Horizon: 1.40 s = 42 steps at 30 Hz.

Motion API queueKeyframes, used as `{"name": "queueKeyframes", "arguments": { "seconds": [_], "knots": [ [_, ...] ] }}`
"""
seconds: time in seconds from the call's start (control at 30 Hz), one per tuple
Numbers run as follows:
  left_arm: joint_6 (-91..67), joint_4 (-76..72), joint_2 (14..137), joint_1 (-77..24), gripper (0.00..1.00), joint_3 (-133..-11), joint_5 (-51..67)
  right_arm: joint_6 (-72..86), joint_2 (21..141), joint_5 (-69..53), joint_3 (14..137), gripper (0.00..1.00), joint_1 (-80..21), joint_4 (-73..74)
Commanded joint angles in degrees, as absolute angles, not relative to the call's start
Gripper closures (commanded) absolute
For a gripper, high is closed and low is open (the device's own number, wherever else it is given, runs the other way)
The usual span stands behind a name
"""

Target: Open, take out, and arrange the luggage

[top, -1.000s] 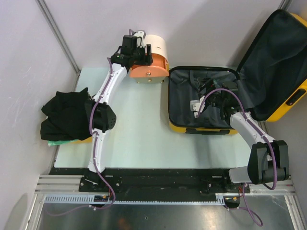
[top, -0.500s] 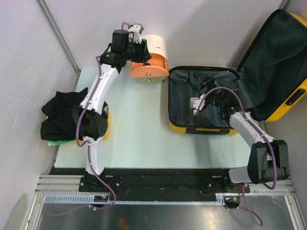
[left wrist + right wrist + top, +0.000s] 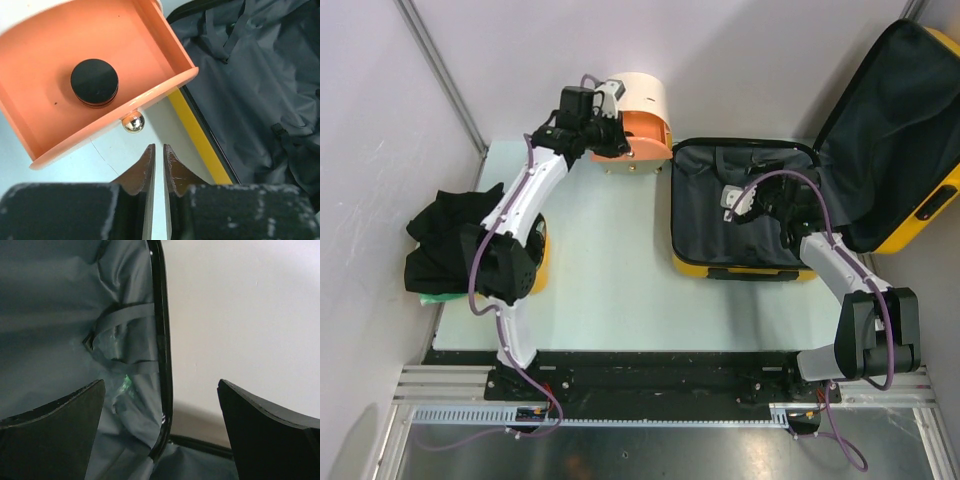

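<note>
The yellow luggage (image 3: 740,268) lies open at the right of the table, with its dark-lined lid (image 3: 900,130) leaning back. My right gripper (image 3: 752,205) hovers inside the base, open. In the right wrist view its wide fingers (image 3: 50,415) straddle the black zipper rim (image 3: 162,340) and grey lining (image 3: 60,300), gripping nothing. My left gripper (image 3: 610,140) is at the orange drawer beside the luggage. In the left wrist view it (image 3: 159,147) is shut to a thin slit with nothing in it, just short of the drawer's metal knob (image 3: 133,122).
The cream-and-orange cylindrical container (image 3: 640,110) has its drawer (image 3: 75,45) pulled out, a black round puck (image 3: 94,82) inside. A pile of black clothing (image 3: 450,240) lies at the table's left edge over a yellow tub (image 3: 538,262). Walls close off the back.
My left jaws have closed from open to nearly touching, and that gripper has drawn back a little from the container. My right gripper has shifted slightly sideways inside the luggage, still open.
</note>
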<state>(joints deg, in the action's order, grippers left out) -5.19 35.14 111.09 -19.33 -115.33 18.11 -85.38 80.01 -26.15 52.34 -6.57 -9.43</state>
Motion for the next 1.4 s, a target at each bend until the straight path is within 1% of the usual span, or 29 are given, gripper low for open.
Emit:
{"name": "queueKeyframes", "arguments": {
  "seconds": [0.0,0.17,0.4,0.5,0.77,1.1,1.13,1.17,1.23,1.27,1.33,1.37],
  "knots": [
    [-6.15,33.31,112.84,-20.04,0.87,-117.06,15.91,-79.20,79.89,-22.24,52.47,0.01,-5.63,-11.43],
    [-7.38,31.99,119.60,-20.04,0.87,-123.47,13.36,-75.85,79.72,-20.22,52.47,0.00,-4.75,-10.37],
    [-7.03,29.97,129.09,-19.51,0.86,-137.08,10.99,-72.69,79.45,-18.28,52.56,0.00,-4.22,-10.46],
    [-6.59,28.22,131.65,-19.34,0.85,-139.65,9.67,-71.28,79.36,-18.02,52.56,0.00,-4.39,-10.46],
    [-5.54,19.96,134.38,-19.07,0.77,-139.13,8.70,-68.82,80.33,-17.14,52.56,0.00,-4.74,-12.48],
    [-3.52,15.29,133.33,-18.98,0.72,-136.67,8.61,-65.75,81.12,-17.05,52.91,0.00,-4.83,-14.94],
    [-3.08,15.29,132.81,-18.81,0.70,-136.58,10.01,-64.44,81.21,-16.88,53.00,0.00,-4.83,-15.64],
    [-2.47,15.29,131.93,-18.81,0.63,-135.36,12.54,-63.47,81.21,-16.79,53.43,0.00,-4.75,-15.91],
    [-0.80,15.29,127.90,-19.07,0.55,-132.90,14.15,-60.66,81.30,-16.87,54.49,0.00,-4.49,-16.35],
    [-0.36,15.29,126.31,-19.07,0.45,-129.32,14.50,-57.08,81.39,-17.05,55.88,0.00,-4.40,-16.26],
    [1.93,15.38,120.17,-18.81,0.35,-125.09,13.98,-52.85,81.47,-17.57,57.30,0.00,-3.96,-17.48],
    [2.63,15.38,117.71,-18.63,0.25,-120.72,14.06,-48.73,81.82,-17.75,57.91,0.00,-3.52,-18.10]
  ]
}}
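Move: The open top drawer's round knob is about 5 cm ahead of the left fingers and 4 cm below them, with no sideways offset. The black disc lies in the drawer some 7 cm beyond the knob. The suitcase's middle is roughly 32 cm to this hand's right, 8 cm back and lower. From the right hand, above the suitcase, the knob lies some 10 cm ahead and 28 cm left, about level. Left hand dips, pushes the drawer front forward some 12 cm, opens while backing off; right hand drifts right. ##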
